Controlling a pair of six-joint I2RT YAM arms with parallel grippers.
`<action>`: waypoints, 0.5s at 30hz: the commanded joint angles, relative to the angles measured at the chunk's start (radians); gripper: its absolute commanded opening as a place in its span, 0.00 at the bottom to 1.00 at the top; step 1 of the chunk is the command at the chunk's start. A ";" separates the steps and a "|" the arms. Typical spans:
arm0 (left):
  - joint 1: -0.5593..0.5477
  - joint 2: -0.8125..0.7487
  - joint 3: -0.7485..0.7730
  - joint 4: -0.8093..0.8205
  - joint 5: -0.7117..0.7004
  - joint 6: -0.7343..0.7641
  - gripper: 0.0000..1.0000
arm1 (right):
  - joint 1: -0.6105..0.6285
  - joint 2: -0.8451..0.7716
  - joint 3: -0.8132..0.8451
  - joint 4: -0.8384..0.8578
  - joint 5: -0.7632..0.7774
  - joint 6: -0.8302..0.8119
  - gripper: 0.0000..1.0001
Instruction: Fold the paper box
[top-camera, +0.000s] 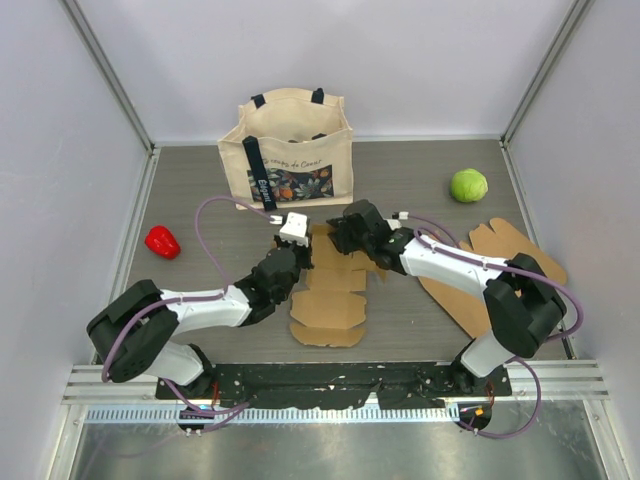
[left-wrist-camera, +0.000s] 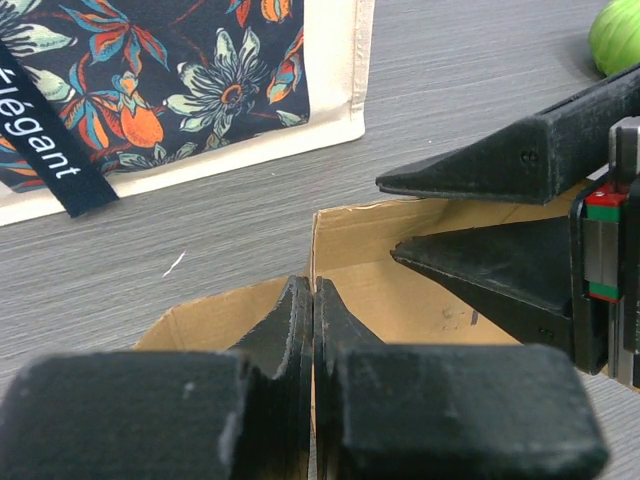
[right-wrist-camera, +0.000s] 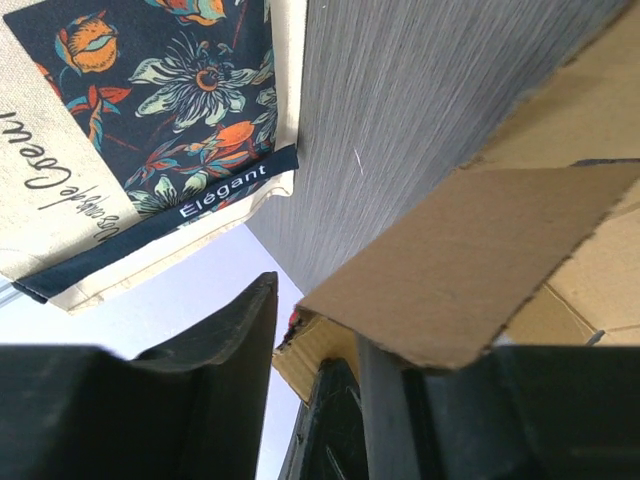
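The paper box (top-camera: 328, 300) is a flat brown cardboard blank lying in the middle of the table, with its far flaps raised. My left gripper (top-camera: 298, 252) is at the box's far left corner. In the left wrist view it (left-wrist-camera: 313, 285) is shut on the thin edge of an upright flap (left-wrist-camera: 350, 235). My right gripper (top-camera: 338, 232) faces it from the right and stands open. In the right wrist view a cardboard flap (right-wrist-camera: 480, 270) lies over its right finger, and a gap separates the flap from the left finger (right-wrist-camera: 235, 340).
A floral canvas tote bag (top-camera: 287, 150) stands just behind the box. A green round fruit (top-camera: 468, 185) lies at the back right and a red pepper (top-camera: 162, 241) at the left. Another flat cardboard blank (top-camera: 505, 262) lies under the right arm.
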 joint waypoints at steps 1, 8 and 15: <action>-0.007 -0.030 -0.010 0.090 -0.046 0.021 0.00 | -0.007 0.000 -0.007 0.052 0.021 0.014 0.37; -0.008 -0.099 0.005 -0.107 -0.070 -0.097 0.22 | -0.018 -0.006 -0.047 0.110 -0.005 -0.009 0.27; -0.005 -0.378 -0.096 -0.303 -0.015 -0.266 0.54 | -0.030 -0.013 -0.092 0.155 -0.042 -0.051 0.20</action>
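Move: The box's raised back wall is what both hands are at. Its left corner is still in the left hand's shut fingers, with the wall's middle about 3 cm to the right, 1 cm ahead and 3 cm below. The right hand's half-open fingers straddle the top edge, the middle some 2 cm to its left and 3 cm below. From the left hand the tote bag stands roughly 18 cm ahead and 4 cm left, and the flat lower panels lie 16 cm back, 5 cm right, 8 cm down. Back, up and to the left the left hand draws off by about 4 cm in all, speeding up, after its fingers open to about half and let go of the wall's corner; the wrist rolls slightly. The right hand stays at the wall, sinking about 1 cm while its fingers narrow around the top edge to half their earlier gap. ##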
